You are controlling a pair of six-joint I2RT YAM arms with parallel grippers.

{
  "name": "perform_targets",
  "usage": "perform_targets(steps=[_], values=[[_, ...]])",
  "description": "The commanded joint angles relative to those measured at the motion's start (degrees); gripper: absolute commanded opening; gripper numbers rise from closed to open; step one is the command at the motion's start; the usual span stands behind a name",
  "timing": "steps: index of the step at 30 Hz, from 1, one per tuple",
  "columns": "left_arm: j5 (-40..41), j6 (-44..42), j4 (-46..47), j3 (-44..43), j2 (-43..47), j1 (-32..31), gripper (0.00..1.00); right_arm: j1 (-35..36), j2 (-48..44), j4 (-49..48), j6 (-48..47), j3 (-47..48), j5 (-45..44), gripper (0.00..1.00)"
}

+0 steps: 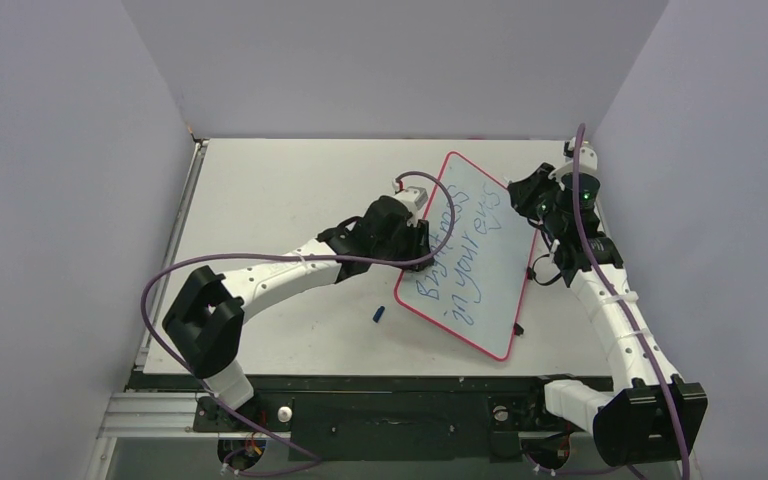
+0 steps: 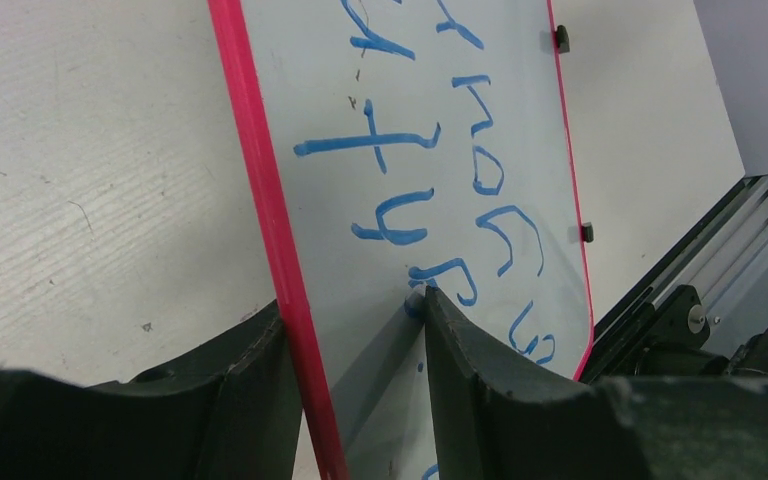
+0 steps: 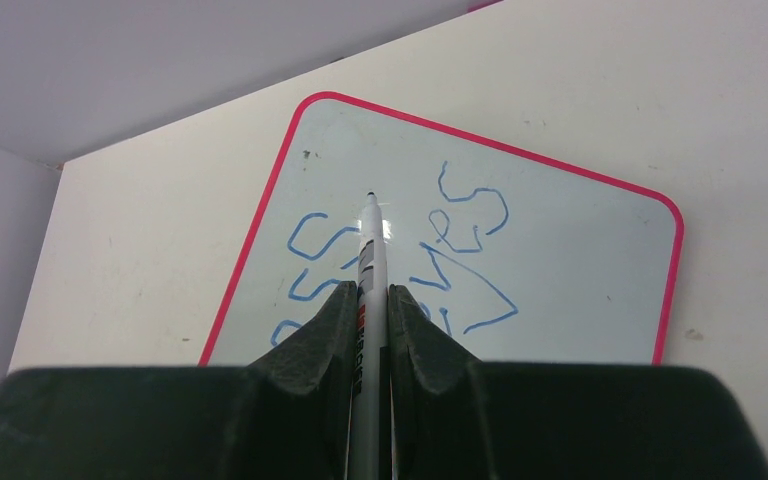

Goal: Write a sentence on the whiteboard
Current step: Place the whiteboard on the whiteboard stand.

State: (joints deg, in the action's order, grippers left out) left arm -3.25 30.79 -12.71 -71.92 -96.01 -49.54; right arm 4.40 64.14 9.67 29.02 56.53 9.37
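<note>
The whiteboard [image 1: 490, 300] lies slanted on the table, red-rimmed, with the sentence [image 1: 460, 255] in blue marker in two lines across its face. My left gripper [image 1: 417, 228] is at the board's left edge. In the left wrist view its jaws [image 2: 350, 300] straddle the red rim [image 2: 260, 160], standing apart, one finger off the board and the other over the white face [image 2: 410, 100]. My right gripper [image 1: 540, 205] is at the board's far right corner. In the right wrist view it [image 3: 368, 288] is shut on a white marker [image 3: 371, 235], tip pointing at the board [image 3: 560, 260] near the last word.
A small blue marker cap [image 1: 379, 314] lies on the table just left of the board's near corner. Black clips [image 1: 518, 330] sit on the board's right edge. Grey walls close in the table on three sides; the metal frame [image 2: 720, 250] runs along the near edge.
</note>
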Motion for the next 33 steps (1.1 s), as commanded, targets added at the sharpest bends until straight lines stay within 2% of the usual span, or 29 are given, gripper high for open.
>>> perform_targets(steps=[1,5,19,33], values=[[-4.54,-3.53,-10.82,2.13,-0.61,-3.02,0.40,-0.54,0.25,-2.75,0.08,-0.32,-0.38,0.00],[-4.48,-3.66,-11.12,1.18,-0.56,-3.03,0.42,-0.54,0.33,-2.82,0.08,-0.44,-0.31,0.00],[-1.35,-5.17,-15.57,-3.50,1.97,-3.02,0.57,-0.54,0.42,-2.82,0.03,-0.41,-0.05,0.00],[1.93,-6.52,-22.47,-10.39,8.76,-2.38,0.60,-0.54,0.58,-2.82,-0.02,-0.31,0.35,0.00]])
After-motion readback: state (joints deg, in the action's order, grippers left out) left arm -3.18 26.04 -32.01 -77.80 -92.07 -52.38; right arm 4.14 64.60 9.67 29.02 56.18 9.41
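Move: Straddled by the partly open left fingers at its left edge, the whiteboard has its middle roughly 11 cm to the left hand's right, about 1 cm ahead and perhaps 4 cm lower. Its near-left corner lies some 5 cm back and 4 cm left. The blue pen cap lies about 9 cm back, 6 cm left and 14 cm below. From the right hand, the board's middle is about 8 cm back, 11 cm left and 17 cm down. Opening its already loosened fingers clearly wider, the left hand backs about 4 cm along the whiteboard's left edge towards the near-left corner, sinking a centimetre on the way. It then swings some 2 cm left and rises nearly 3 cm, rolling about 10 degrees so its left side comes up. The edge still runs between the spread fingers in view. The right hand stays in place, keeping its grip on the marker above the board. ##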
